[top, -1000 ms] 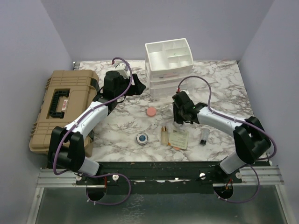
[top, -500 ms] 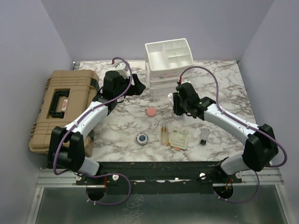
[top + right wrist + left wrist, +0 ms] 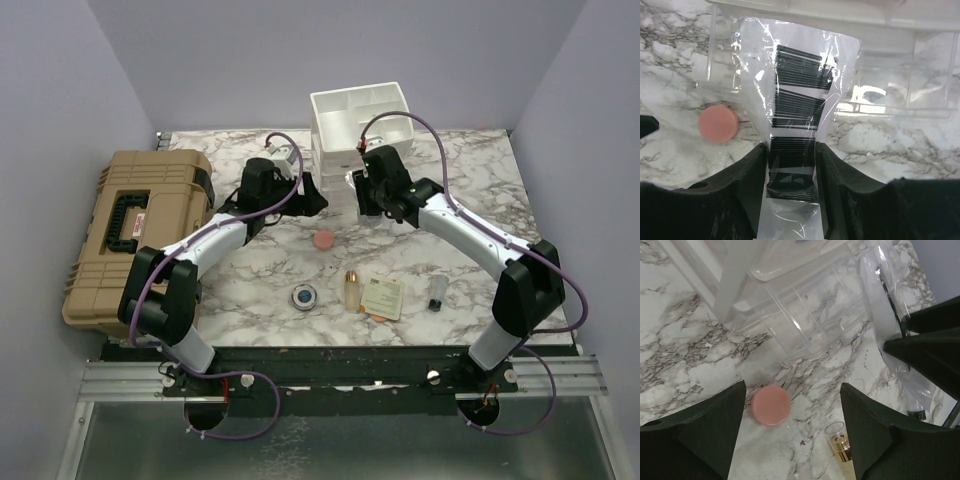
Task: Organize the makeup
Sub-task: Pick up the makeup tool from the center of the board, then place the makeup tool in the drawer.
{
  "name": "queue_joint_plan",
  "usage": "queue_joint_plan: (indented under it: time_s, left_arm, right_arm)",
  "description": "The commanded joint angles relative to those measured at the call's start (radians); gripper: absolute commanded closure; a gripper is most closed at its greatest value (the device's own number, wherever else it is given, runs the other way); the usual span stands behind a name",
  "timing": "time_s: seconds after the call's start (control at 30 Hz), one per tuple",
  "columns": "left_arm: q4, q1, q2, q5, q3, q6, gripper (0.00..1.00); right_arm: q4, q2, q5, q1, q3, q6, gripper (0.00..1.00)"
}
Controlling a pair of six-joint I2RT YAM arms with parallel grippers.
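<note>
My right gripper (image 3: pixel 791 150) is shut on the black strip palette (image 3: pixel 797 120), which sits in a clear wrapper and points at the clear drawers of the white organizer (image 3: pixel 880 75). In the top view the right gripper (image 3: pixel 358 192) is right at the organizer's front (image 3: pixel 362 118). My left gripper (image 3: pixel 312 200) hovers open just left of it, above the pink round puff (image 3: pixel 770 405). On the marble lie the puff (image 3: pixel 323 240), blue compact (image 3: pixel 304 297), amber bottle (image 3: pixel 351 290), cream sachet (image 3: pixel 382 297) and dark vial (image 3: pixel 437 293).
A big tan hard case (image 3: pixel 130 235) fills the table's left side. The organizer stands at the back centre, with purple walls behind and on both sides. The two grippers are close together in front of the organizer.
My right arm has carried the palette away from the table's middle, back and left, up to the organizer's front. My left gripper has shifted right toward the organizer, still open.
</note>
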Motion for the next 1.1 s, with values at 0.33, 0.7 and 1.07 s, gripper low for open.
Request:
queue_joint_plan:
  time_s: [0.33,0.7,1.07]
  left_arm:
    - [0.230,-0.067,0.094,-0.078,-0.003,-0.135,0.23]
    - [0.231,-0.072,0.150,-0.056,0.033,-0.123,0.23]
    - [0.230,-0.071,0.159,-0.045,0.040,-0.123,0.25]
  right_arm:
    - [0.177,0.057,-0.016,-0.014,0.029,-0.686,0.52]
    - [0.325,0.092,0.078,-0.025,-0.018,-0.763,0.46]
    - [0.287,-0.154,0.067,-0.040,-0.102,-0.267,0.32]
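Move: Straight ahead of the right hand, which already pinches the clear packet with the black strips, the open clear drawer lies about 5 cm farther out and some 9 cm below. The white organizer's body rises behind it, about 13 cm ahead of the hand, and the pink disc lies on the table about 10 cm to the left, 1 cm back and 13 cm down. From the empty left hand, the drawer is about 10 cm right, 4 cm ahead and 9 cm down. Carrying the packet forward about 6 cm over the open drawer, the right hand rolls its left side down some 30 degrees and swings counter-clockwise about 25, then opens its fingers and lets go. It rises about 6 cm and draws back 2, its tips tilting up as the roll partly undoes. The open, empty left hand shifts about 4 cm right and slightly forward, towards the drawer, bobbing on the way and ending a little lower. ##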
